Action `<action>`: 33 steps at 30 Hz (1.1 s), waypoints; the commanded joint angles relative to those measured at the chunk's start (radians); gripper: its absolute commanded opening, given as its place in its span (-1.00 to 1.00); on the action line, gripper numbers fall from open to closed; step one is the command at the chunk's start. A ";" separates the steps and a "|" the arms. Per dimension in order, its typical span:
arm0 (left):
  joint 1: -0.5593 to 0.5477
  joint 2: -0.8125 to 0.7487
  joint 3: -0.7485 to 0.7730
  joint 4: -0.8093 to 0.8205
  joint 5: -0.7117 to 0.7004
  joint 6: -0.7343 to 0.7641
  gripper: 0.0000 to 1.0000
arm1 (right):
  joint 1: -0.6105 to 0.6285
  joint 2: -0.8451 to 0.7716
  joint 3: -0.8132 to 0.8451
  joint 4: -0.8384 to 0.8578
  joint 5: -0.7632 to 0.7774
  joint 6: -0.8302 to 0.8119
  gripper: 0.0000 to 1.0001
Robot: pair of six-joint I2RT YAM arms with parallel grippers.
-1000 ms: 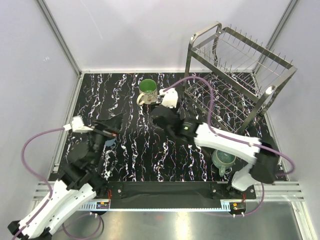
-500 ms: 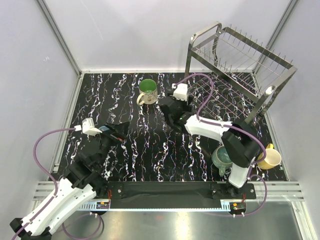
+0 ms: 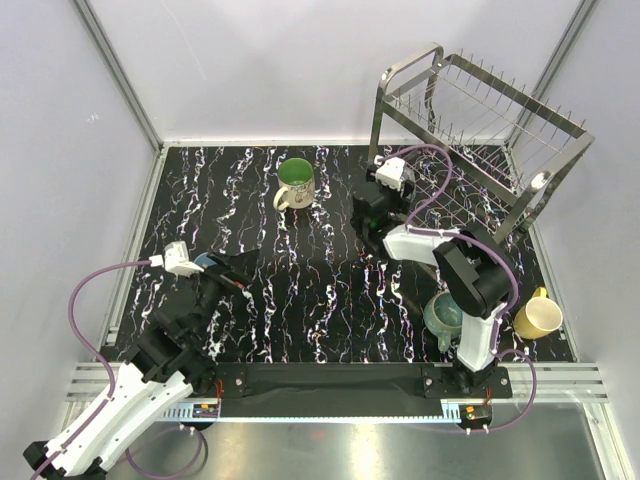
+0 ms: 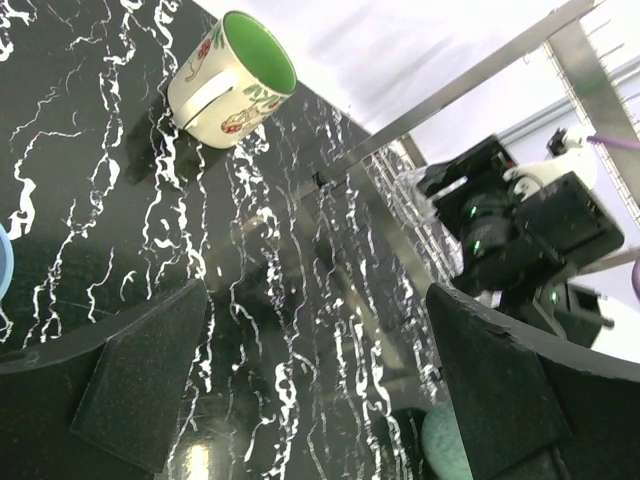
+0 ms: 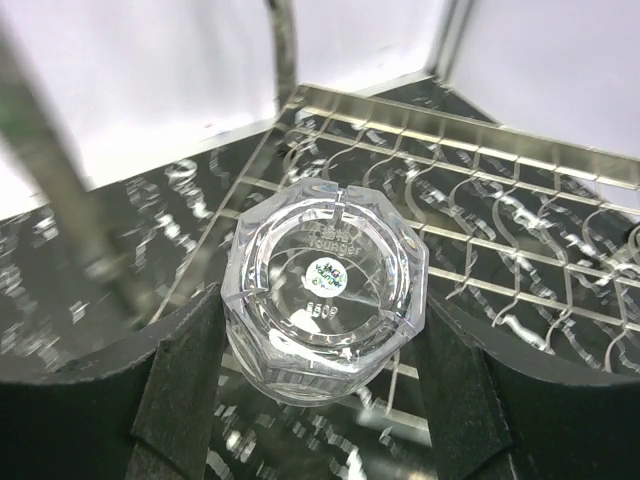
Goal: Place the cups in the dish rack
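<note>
My right gripper (image 5: 322, 308) is shut on the clear glass tumbler (image 5: 327, 268), its base toward the camera, held over the front-left part of the dish rack (image 3: 480, 140) and its lower wire tier (image 5: 520, 230). The cream mug with green inside (image 3: 295, 183) (image 4: 234, 80) stands at the back middle. A teal mug (image 3: 447, 316) (image 4: 444, 446) and a yellow mug (image 3: 540, 316) sit by the right arm's base. My left gripper (image 3: 238, 265) (image 4: 320, 390) is open and holds nothing. The light-blue cup (image 3: 205, 261) lies right beside it, partly hidden.
The black marbled mat (image 3: 300, 300) covers the table. The rack's steel post (image 5: 50, 170) stands close on the left of the tumbler. The right arm (image 4: 520, 230) reaches up to the rack's near-left corner. White walls close in the back and sides.
The right gripper has swung rightward from beside the cream mug to the rack's front-left corner, and the yellow mug has come into view. The left arm has shifted slightly toward the mat's middle.
</note>
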 commanded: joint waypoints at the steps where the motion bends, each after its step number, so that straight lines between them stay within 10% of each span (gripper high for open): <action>1: -0.002 -0.004 -0.005 0.023 0.026 0.033 0.98 | -0.042 0.027 0.053 0.165 0.041 -0.073 -1.00; 33: -0.002 -0.038 0.058 -0.121 -0.003 0.001 0.98 | -0.131 0.161 0.238 -0.306 -0.034 0.268 -0.70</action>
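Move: The right hand already holds the clear glass level, base towards the wrist. Its spot on the left end of the rack's lower shelf lies about 6 cm ahead, 5 cm right and 9 cm below. The near left post stands about 7 cm left and 1 cm ahead, the far left post some 16 cm ahead and 4 cm right, their middles about level; the floral mug is 25 cm left, 3 ahead, 11 below. From the left hand, that spot is roughly 27 cm ahead, 38 right, 14 below. The right hand carries the gripped glass forward and to the right past the rack's near left post, in over the left end of the lower shelf, about 4 cm forward and 3 cm right, with a slight swing back left. With the forward reach nearly spent, it sinks some 4 cm towards the shelf wires and edges right again, tipping down and turning clockwise about 5 degrees each, the fingers keeping their hold throughout. ##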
